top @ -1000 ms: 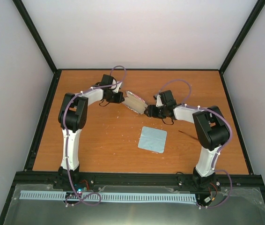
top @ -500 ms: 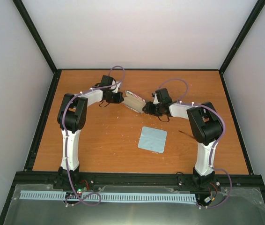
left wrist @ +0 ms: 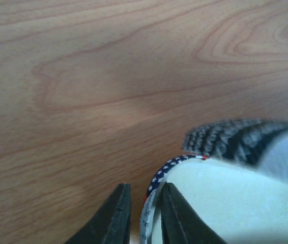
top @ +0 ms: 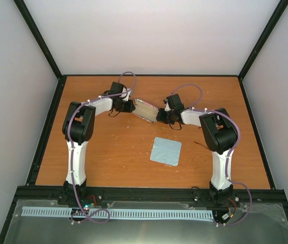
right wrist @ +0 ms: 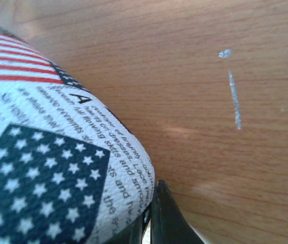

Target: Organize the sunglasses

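Observation:
The oval flag-patterned case [top: 145, 110] lies open at the back middle of the table, between both grippers. My left gripper [top: 132, 107] is at its left end. In the left wrist view its jaws [left wrist: 143, 213] are nearly closed over the case's starred rim [left wrist: 170, 166], with the cream lining [left wrist: 225, 198] beside it. My right gripper [top: 160, 118] is at the case's right end. In the right wrist view the gripper [right wrist: 149, 223] pinches the edge of the case's printed shell [right wrist: 47, 168], and one finger [right wrist: 167, 218] shows. The sunglasses are mostly hidden: only a thin dark sliver [top: 197, 143] shows by the right arm.
The light blue square cloth [top: 166, 151] lies flat in front of the case, toward the right. A grey-black zigzag-patterned surface [left wrist: 235, 140] shows behind the cream lining. A black frame rail [top: 149, 193] edges the near side of the wooden table [top: 113, 152].
The right arm has folded inward, and its gripper has shifted left and slightly back against the case's right end. The left arm and the cloth have not moved.

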You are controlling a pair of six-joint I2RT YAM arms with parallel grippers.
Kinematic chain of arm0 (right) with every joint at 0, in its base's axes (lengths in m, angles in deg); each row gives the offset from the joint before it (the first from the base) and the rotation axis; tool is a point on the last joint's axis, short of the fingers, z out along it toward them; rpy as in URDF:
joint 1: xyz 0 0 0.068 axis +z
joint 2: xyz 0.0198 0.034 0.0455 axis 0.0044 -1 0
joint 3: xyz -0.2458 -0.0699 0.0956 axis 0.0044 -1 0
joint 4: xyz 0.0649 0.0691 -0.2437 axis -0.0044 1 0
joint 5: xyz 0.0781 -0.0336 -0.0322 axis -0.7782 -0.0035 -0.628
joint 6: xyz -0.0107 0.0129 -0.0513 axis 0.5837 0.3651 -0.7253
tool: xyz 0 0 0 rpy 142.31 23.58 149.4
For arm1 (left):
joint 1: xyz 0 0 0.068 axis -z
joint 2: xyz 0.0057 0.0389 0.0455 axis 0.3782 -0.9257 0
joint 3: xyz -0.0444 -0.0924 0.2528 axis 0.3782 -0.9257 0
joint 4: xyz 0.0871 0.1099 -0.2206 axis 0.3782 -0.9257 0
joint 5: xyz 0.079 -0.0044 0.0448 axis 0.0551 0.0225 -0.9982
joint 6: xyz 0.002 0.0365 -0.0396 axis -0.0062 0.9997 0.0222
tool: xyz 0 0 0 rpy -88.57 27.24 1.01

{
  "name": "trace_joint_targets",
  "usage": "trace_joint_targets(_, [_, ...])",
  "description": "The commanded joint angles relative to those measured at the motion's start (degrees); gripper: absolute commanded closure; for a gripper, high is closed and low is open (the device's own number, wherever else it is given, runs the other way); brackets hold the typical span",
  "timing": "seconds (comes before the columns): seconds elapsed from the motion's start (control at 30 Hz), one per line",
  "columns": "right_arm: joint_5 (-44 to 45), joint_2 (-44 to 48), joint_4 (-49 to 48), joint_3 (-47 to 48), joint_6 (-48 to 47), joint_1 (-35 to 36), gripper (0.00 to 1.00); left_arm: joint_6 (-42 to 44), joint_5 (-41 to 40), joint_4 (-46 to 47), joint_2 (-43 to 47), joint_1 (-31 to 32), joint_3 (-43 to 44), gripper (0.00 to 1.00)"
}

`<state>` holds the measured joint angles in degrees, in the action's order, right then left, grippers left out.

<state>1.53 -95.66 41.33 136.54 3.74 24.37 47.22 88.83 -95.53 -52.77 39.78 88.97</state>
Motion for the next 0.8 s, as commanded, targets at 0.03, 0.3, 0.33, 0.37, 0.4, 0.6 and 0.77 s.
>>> trace_joint_targets(0.03, [1.98, -1.21, 3.17, 1.71, -2.73, 0.47, 0.97, 1.2, -1.67, -0.04, 1.57, 0.79, -0.45, 0.63])
trace_joint_targets(0.3, [4.47, -1.61, 13.17, 7.95, -13.72, -2.26, 0.97, 8.04, -4.56, 0.21, 6.9, -1.43, -0.8, 0.3])
trace_joint_targets(0.33, [4.36, -1.94, 14.75, 9.0, -15.32, -2.91, 0.97, 9.32, -4.54, 0.81, 8.24, -2.09, -1.81, 0.3])
trace_joint_targets(0.37, [4.38, -2.35, 16.36, 10.13, -16.86, -3.48, 0.97, 10.32, -4.48, 1.18, 9.4, -2.76, -2.88, 0.3])
trace_joint_targets(0.4, [4.2, -2.76, 17.9, 11.29, -18.57, -3.91, 0.97, 11.36, -4.41, 1.6, 10.55, -3.48, -4.14, 0.3])
trace_joint_targets(0.6, [4.44, -7.4, 26.02, 18.91, -28.61, -4.58, 0.97, 14.64, -4.33, 3.63, 14.52, -8.99, -10.03, 0.32])
trace_joint_targets(0.77, [1.88, -11.59, 29.76, 22.33, -32.56, -4.68, 0.96, 14.73, -2.85, 3.73, 14.88, -12.45, -11.73, 0.33])
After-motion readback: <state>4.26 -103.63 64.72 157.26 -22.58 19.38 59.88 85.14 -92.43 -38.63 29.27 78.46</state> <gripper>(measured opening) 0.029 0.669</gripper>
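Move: The open sunglasses case spans the gap between the hands, both already gripping its ends. Its middle lies about 5 cm right and 2 cm back of the left hand, about 6 cm left and 4 cm ahead of the right, roughly at finger height. From the right hand, the blue cloth lies some 18 cm back and 3 cm to its right; the brown sunglasses lie about 12 cm back and 25 cm right, on the table. Open the left fingers to let go of the case's left rim, then draw that hand about 11 cm left and 6 cm up, clear of it. Keep the right fingers pinched on the other end; carry it some 4 cm forward and as far right, rolling the hand's left side down and turning it counter-clockwise about 15 degrees each. ##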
